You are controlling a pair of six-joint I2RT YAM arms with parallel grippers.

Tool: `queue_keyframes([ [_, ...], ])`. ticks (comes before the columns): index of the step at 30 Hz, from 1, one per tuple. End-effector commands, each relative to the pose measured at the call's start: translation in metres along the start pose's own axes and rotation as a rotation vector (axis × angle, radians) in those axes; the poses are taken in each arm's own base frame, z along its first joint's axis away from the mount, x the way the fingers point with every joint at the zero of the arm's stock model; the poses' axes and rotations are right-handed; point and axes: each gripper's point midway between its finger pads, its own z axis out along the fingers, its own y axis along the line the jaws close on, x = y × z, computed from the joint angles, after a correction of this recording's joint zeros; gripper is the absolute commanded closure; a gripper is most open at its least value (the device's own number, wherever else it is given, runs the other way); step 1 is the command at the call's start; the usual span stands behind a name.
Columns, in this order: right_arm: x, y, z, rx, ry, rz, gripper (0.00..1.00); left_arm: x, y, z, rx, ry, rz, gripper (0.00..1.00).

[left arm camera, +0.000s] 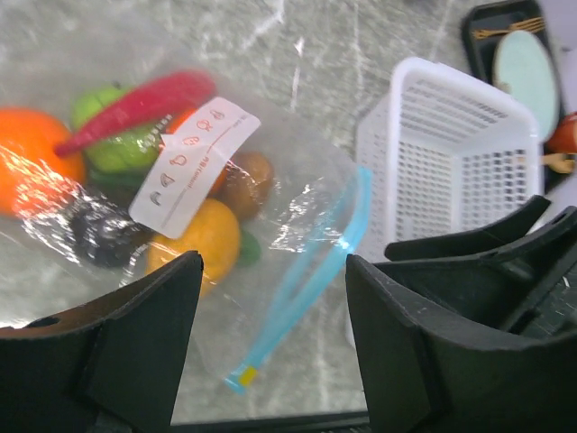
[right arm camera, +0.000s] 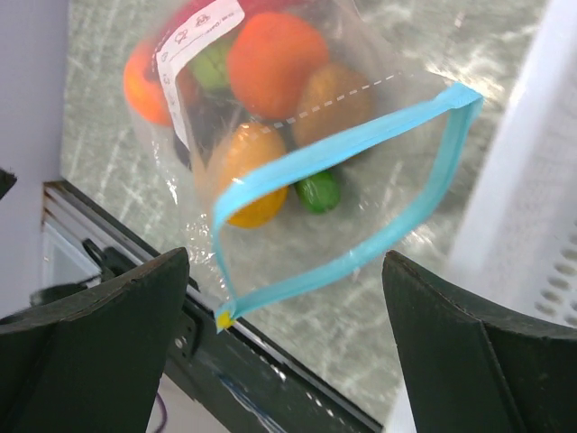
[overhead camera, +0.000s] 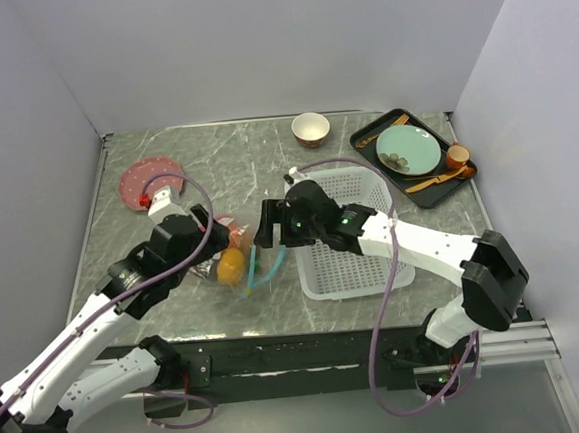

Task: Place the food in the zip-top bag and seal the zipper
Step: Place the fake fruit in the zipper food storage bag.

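Note:
The zip-top bag [overhead camera: 228,253] lies on the marble table between my two grippers, with the food inside. Through the clear plastic I see an orange [left arm camera: 36,171], a red chili [left arm camera: 135,104], a green apple [left arm camera: 122,149], a yellow fruit [left arm camera: 194,239], a kiwi [left arm camera: 245,180] and a green pepper [right arm camera: 317,191]. The teal-blue zipper [right arm camera: 361,135] gapes in a loop, its two lips apart. My left gripper [left arm camera: 273,271] hangs open over the bag's filled end. My right gripper [right arm camera: 284,262] is wide open above the zipper, holding nothing.
A white mesh basket [overhead camera: 357,241] stands right beside the bag's mouth. At the back are a small bowl [overhead camera: 310,129], a pink plate [overhead camera: 149,180] and a black tray [overhead camera: 371,130] carrying a green plate and spoons. The table's near edge [right arm camera: 270,361] runs just below the zipper.

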Motion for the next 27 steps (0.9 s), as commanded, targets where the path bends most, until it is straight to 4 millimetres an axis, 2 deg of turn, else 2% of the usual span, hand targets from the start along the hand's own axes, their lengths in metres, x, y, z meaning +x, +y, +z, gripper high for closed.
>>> queue_keyframes([
  [1,-0.028,-0.007,-0.036,0.003,-0.061,-0.005,0.04,0.026,-0.001,-0.007,0.017,0.118,-0.15,0.3],
  [7,-0.041,-0.03,-0.06,-0.034,-0.043,0.042,0.03,0.05,-0.003,-0.013,0.05,0.21,-0.286,0.29],
  [12,-0.042,-0.03,-0.069,-0.042,-0.018,0.026,0.03,0.053,0.004,-0.013,0.036,0.196,-0.325,0.3],
  [15,-0.042,-0.033,-0.067,-0.02,-0.005,0.02,0.03,0.056,0.013,-0.013,0.002,0.19,-0.325,0.28],
  [18,-0.039,-0.047,-0.061,0.018,0.0,0.049,0.03,0.063,0.018,-0.012,0.001,0.202,-0.321,0.28],
  [19,-0.034,-0.053,-0.058,0.03,0.008,0.059,0.04,0.069,0.021,-0.011,-0.006,0.21,-0.315,0.28],
  [23,-0.037,-0.057,-0.047,0.034,-0.002,0.088,0.04,0.089,0.03,-0.005,-0.031,0.266,-0.288,0.27],
  [26,-0.041,-0.073,-0.03,0.125,0.007,0.095,0.07,0.102,0.039,-0.001,-0.048,0.291,-0.269,0.27],
  [27,-0.041,-0.077,-0.026,0.149,0.018,0.088,0.12,0.103,0.042,-0.002,-0.055,0.289,-0.268,0.28],
])
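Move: The zipper's yellow-marked near end lies about 4 cm back, 4 cm right and 20 cm below the left hand; the yellow fruit inside the bag is some 3 cm ahead of that hand, 17 cm below. The zipper's far end is roughly 6 cm ahead, 2 cm right and 13 cm below the right hand, and the white basket's middle lies about 7 cm ahead and 17 cm right of it. Touching nothing that can be seen, the left hand sinks and draws back towards the zipper's near end, about 8 cm down and 5 back, tipping its still-open fingers down and rolling its left side down. The right hand, fingers wide open, swings some 8 cm right, away from the bag to the basket's left wall, first rising 5 cm, then sinking nearly as far. ##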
